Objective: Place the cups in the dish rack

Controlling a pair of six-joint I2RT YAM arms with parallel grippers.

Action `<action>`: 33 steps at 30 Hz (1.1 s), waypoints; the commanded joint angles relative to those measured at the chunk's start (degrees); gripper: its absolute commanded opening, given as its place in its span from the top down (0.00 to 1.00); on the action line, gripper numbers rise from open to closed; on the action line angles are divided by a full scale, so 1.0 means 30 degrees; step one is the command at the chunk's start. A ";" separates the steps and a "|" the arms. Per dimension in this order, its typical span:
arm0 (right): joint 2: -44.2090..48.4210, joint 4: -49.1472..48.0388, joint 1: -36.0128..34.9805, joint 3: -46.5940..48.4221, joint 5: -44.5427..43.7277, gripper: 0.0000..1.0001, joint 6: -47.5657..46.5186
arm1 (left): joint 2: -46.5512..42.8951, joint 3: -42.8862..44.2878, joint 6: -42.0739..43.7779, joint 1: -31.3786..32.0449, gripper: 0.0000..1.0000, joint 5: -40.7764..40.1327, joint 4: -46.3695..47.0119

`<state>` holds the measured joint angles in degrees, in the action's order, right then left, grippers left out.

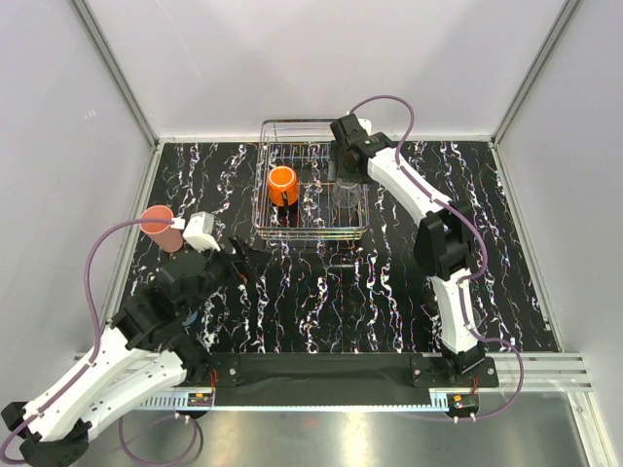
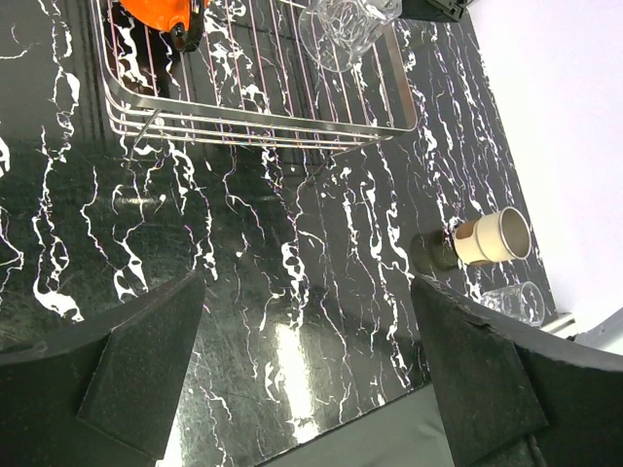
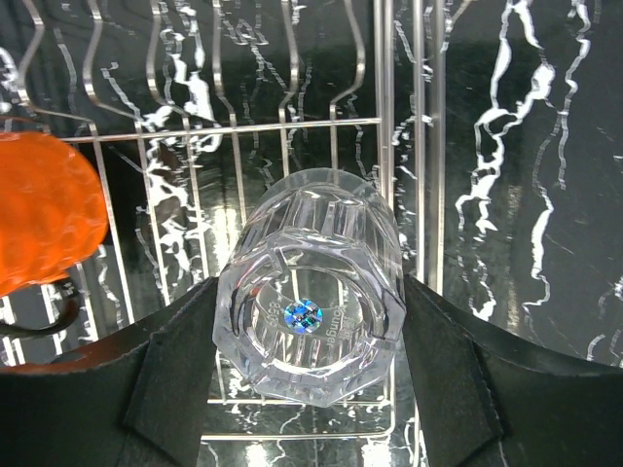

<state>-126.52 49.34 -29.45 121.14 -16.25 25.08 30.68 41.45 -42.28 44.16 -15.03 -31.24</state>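
The dish rack (image 1: pixel 310 230), a silver wire basket, stands at the back middle of the table. An orange mug (image 1: pixel 282 185) sits in its left half. My right gripper (image 1: pixel 347 183) reaches into the right half, its jaws closed against both sides of a clear glass (image 3: pixel 311 311) whose base faces the wrist camera. A salmon-pink tumbler (image 1: pixel 161 229) stands at the left, just behind my left arm. My left gripper (image 2: pixel 307 360) hangs open over bare tabletop with nothing between its pads. In the left wrist view a beige cup (image 2: pixel 494 236) stands upright, with another clear glass (image 2: pixel 514 302) beside it.
The table is black marble with white veins (image 1: pixel 321 302), walled by white panels on three sides. A black strip (image 1: pixel 321 368) runs along the near edge between the arm bases. The right arm's elbow (image 1: pixel 446 243) stands over the right part of the table.
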 commanded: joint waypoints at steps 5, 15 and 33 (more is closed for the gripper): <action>-0.0219 -0.1271 -0.0085 0.0722 0.0815 0.97 -0.0040 | 0.0321 0.0743 0.0325 -0.0102 0.07 -0.0352 0.0571; -0.0747 -0.1270 -0.0027 0.0841 0.0554 0.91 0.0077 | 0.0731 0.0743 0.0383 -0.0102 0.07 -0.0381 0.0718; 0.1498 0.0280 -0.0347 0.1164 0.0174 0.00 -0.0392 | 0.2693 0.1827 -0.0261 -0.0102 0.10 0.0173 -0.0277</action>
<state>-129.78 48.69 -29.54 122.61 -14.06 24.62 37.71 43.57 -42.35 44.16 -14.94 -32.03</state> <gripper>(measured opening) 0.994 0.906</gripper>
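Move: The upturned clear glass is still between the right fingers, its middle about 4 cm below the hand and 1 cm ahead. From this hand, the orange cup stands some 12 cm left and level; the rack's right rail runs about 4 cm to the right, level, and its front rail about 8 cm back, straight behind. From the left hand the glass lies roughly 28 cm ahead, 20 cm right and 14 cm below. The right hand sets the glass about 2 cm down and 1 cm left into the rack, then opens, releasing it. ##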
